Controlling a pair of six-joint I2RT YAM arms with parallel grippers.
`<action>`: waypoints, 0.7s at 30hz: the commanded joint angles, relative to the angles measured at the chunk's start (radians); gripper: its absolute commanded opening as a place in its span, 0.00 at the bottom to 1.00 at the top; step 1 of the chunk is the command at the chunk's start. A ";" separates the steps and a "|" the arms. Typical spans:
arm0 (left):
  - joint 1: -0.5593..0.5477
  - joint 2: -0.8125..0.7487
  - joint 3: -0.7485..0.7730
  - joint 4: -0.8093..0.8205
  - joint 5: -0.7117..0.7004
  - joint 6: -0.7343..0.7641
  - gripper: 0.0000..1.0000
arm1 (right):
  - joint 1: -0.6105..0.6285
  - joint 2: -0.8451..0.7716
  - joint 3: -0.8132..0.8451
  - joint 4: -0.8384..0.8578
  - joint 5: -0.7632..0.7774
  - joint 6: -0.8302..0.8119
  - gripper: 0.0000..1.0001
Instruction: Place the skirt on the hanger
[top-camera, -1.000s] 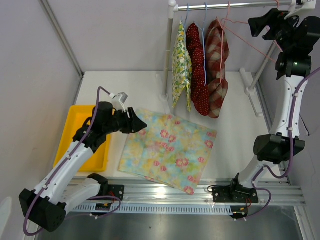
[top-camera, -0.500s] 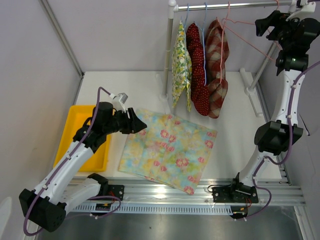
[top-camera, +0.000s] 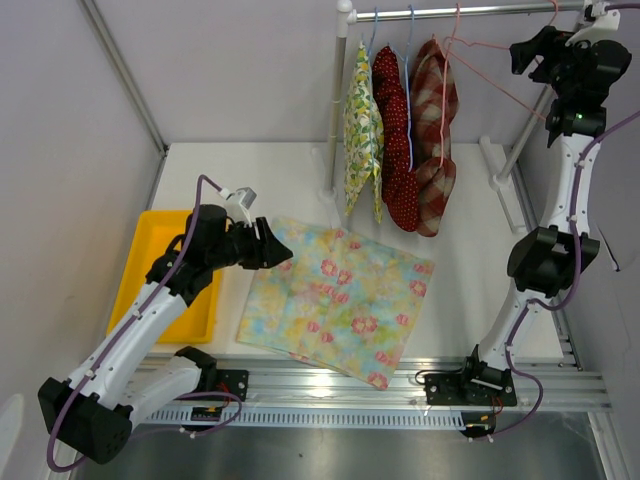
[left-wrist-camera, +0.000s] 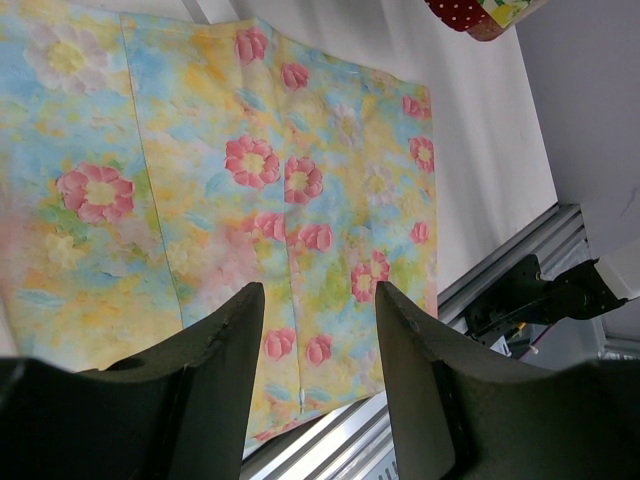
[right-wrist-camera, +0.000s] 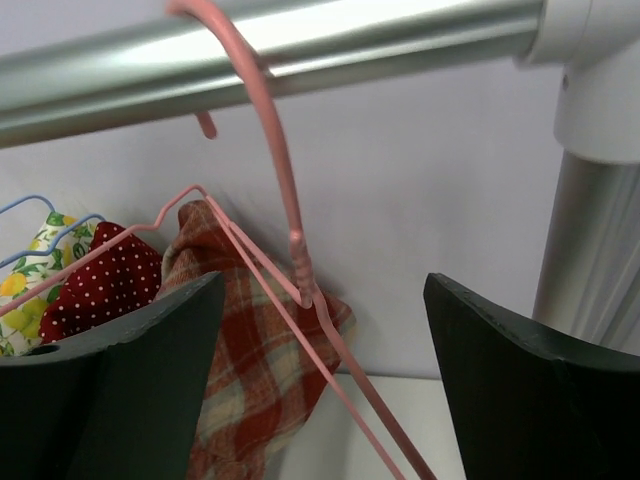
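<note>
The floral skirt lies flat on the white table; it fills the left wrist view. My left gripper hovers open and empty over the skirt's upper left corner. An empty pink hanger hangs on the metal rail at the top right. My right gripper is raised beside that hanger, open and empty. In the right wrist view the hanger's hook and neck hang between the two open fingers, touching neither.
Three garments hang on the rail: a yellow floral one, a red dotted one and a red plaid one. A yellow bin sits at the left. The rack's upright post stands behind the skirt.
My right gripper has come down and shifted slightly right, closer to the rail and the pink hanger's hook. The left arm and the skirt have not moved.
</note>
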 joint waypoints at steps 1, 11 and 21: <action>-0.005 -0.007 0.032 0.011 -0.012 0.009 0.54 | 0.012 0.017 0.056 0.049 -0.009 0.004 0.83; -0.005 -0.008 0.027 0.011 -0.013 0.007 0.53 | 0.043 -0.004 0.021 0.045 0.023 -0.033 0.61; -0.007 -0.014 0.011 0.017 -0.012 0.007 0.53 | 0.054 -0.017 0.004 0.067 0.044 -0.028 0.48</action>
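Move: The neck of the free pink hanger is already between my right hand's open fingers, about 1 cm ahead and 1 cm left, level with them. The rail passes some 7 cm above and 2 cm ahead. Its white end joint sits roughly 9 cm right, 2 cm ahead and 6 cm up. The hung plaid skirt is about 19 cm left, 3 cm ahead and 16 cm below. From my left hand that neck is roughly 50 cm right, 35 cm ahead and 25 cm higher. Keeping the pink hanger's neck between the fingers of my right hand, I bring them from nearly wide open to about half, not yet shut on it. The hand first eases a little forward and down, 1 to 1.5 cm each, then shifts about 2.5 cm left along under the rail, its right finger pushing the wire left. ##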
